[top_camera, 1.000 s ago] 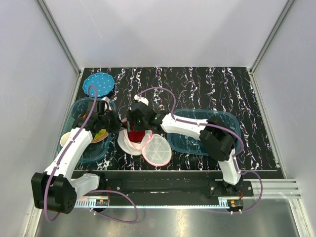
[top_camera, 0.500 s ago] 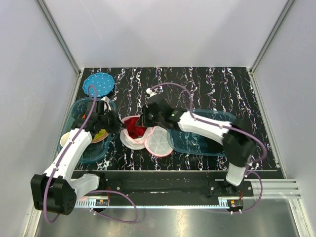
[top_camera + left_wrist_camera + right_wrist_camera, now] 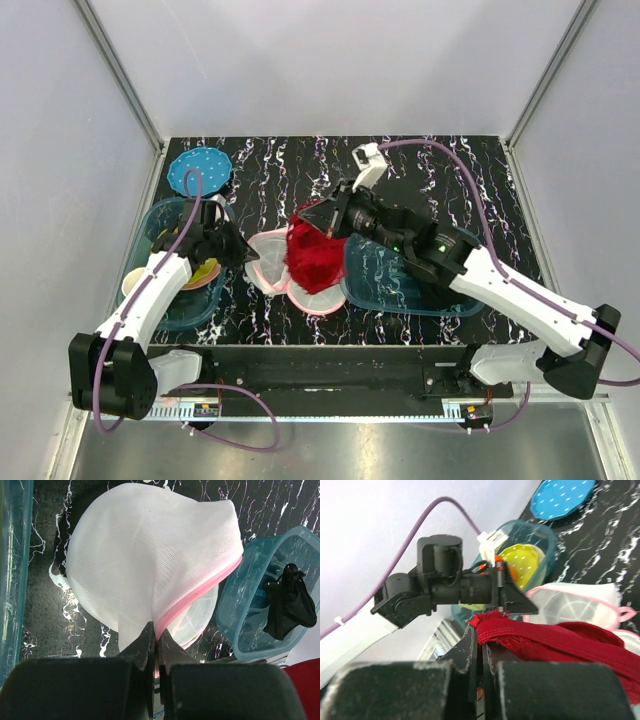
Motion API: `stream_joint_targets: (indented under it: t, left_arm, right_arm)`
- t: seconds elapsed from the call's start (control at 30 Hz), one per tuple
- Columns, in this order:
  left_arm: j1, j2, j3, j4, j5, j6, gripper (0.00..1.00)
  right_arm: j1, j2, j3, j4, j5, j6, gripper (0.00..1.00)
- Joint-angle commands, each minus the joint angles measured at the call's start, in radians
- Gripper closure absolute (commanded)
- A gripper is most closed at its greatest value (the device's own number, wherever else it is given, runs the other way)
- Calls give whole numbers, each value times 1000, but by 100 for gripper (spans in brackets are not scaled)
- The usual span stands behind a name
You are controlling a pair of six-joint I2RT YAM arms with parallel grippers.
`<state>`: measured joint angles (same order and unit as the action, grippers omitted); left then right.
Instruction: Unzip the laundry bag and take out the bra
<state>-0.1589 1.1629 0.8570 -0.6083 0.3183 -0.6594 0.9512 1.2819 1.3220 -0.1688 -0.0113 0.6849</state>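
The white mesh laundry bag (image 3: 268, 262) lies open on the black table, pink zipper trim showing. My left gripper (image 3: 243, 256) is shut on its pink-trimmed edge; in the left wrist view the gripper (image 3: 156, 632) pinches that edge of the bag (image 3: 150, 565). My right gripper (image 3: 312, 218) is shut on a strap of the red bra (image 3: 316, 258), which hangs from it over the bag's right half. In the right wrist view the gripper (image 3: 482, 630) clamps the bra's red strap (image 3: 555, 640), with the bag (image 3: 575, 607) behind.
A blue dotted disc (image 3: 200, 172) lies at the back left. A teal bin (image 3: 152, 218) on the left holds yellow and orange items. A second teal bin (image 3: 385, 285) on the right holds a black item (image 3: 290, 602).
My right gripper has risen and moved right, drawing the red bra up out of the open bag. My left gripper has stayed on the bag's edge.
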Motion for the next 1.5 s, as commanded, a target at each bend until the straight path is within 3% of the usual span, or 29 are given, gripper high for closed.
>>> stream_joint_targets:
  t: [0.0,0.13,0.27,0.43,0.57,0.6,0.63,0.67,0.7,0.8,0.87,0.9,0.93,1.0,1.03,1.07,1.13,1.27,1.47]
  left_arm:
    - [-1,4,-7,48,7,10,100]
    - [-1,3,-12,48,10,11,100]
    - [-1,-8,-7,53,8,11,100]
    - [-1,30,39,70,25,6,100]
    - [-1,73,108,71,16,36,100]
    - [-1,83,128,56,5,47,100]
    - [-1,110,170,50,-16,59,100]
    - [-1,124,191,44,-24,79,100]
    - [-1,142,218,27,-33,87,100]
    - [-1,219,313,4,-42,124,100]
    - [-1,279,385,-13,-53,147,99]
    - [-1,296,407,-36,-56,155,91]
    - [-1,316,439,-56,-56,162,64]
    - [-1,331,506,-111,-53,185,37]
    - [-1,327,523,-132,-73,193,16]
    - [-1,314,537,-152,-88,208,8]
    - [-1,258,574,-208,-119,242,3]
    - [-1,112,562,-266,-151,276,2]
    - [-1,-175,366,-240,-257,268,1]
  right_arm:
    - [-57,-82,46,-63,155,-67,100]
    - [-110,-147,20,-116,214,-85,100]
    - [-132,-231,-61,-254,434,-99,100]
    - [-201,-311,-248,-301,459,-35,100]
    - [-236,-270,-375,-346,470,24,97]
    - [-247,-254,-394,-350,450,53,84]
    - [-253,-237,-406,-356,427,67,63]
    - [-255,-213,-405,-373,406,77,29]
    - [-253,-207,-399,-379,396,82,15]
    - [-253,-214,-347,-405,416,50,2]
    - [-253,-223,-287,-438,451,30,1]
    - [-255,-225,-265,-452,464,10,0]
    - [-253,-224,-224,-469,473,2,0]
    - [-255,-222,-184,-526,500,-16,0]
    - [-253,-222,-149,-547,514,-18,0]
    - [-253,-216,-133,-593,543,-18,0]
    - [-253,-208,-96,-653,586,-5,0]
    - [-253,-202,-76,-721,628,31,0]
    - [-255,-228,-113,-779,645,74,0]
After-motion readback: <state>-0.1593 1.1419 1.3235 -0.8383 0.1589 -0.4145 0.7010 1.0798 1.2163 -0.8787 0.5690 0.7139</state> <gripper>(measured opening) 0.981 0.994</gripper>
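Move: Ahead and to the right of the right hand, which already holds the red bra dangling high over the table, is the empty-sided right bin, its middle about 8 cm farther out, 25 cm right and 34 cm below. The black cloth in that bin is 5 cm ahead and 31 cm right, the laundry bag 8 cm ahead and 8 cm left. For the left hand, still pinching the bag's rim, the bag's middle is some 5 cm ahead, 3 cm right and 10 cm down; the left bin sits 18 cm left and 4 cm ahead. Swinging the bra away from the laundry bag, the right hand goes some 20 cm right, then sinks about 20 cm, turning clockwise and tipping fingers down; it opens to let go over the right bin, rises 10 cm and drifts right, open. The left hand, after a pause, drags the bag's rim about 9 cm forward, opens to release it, then pulls up and back. ##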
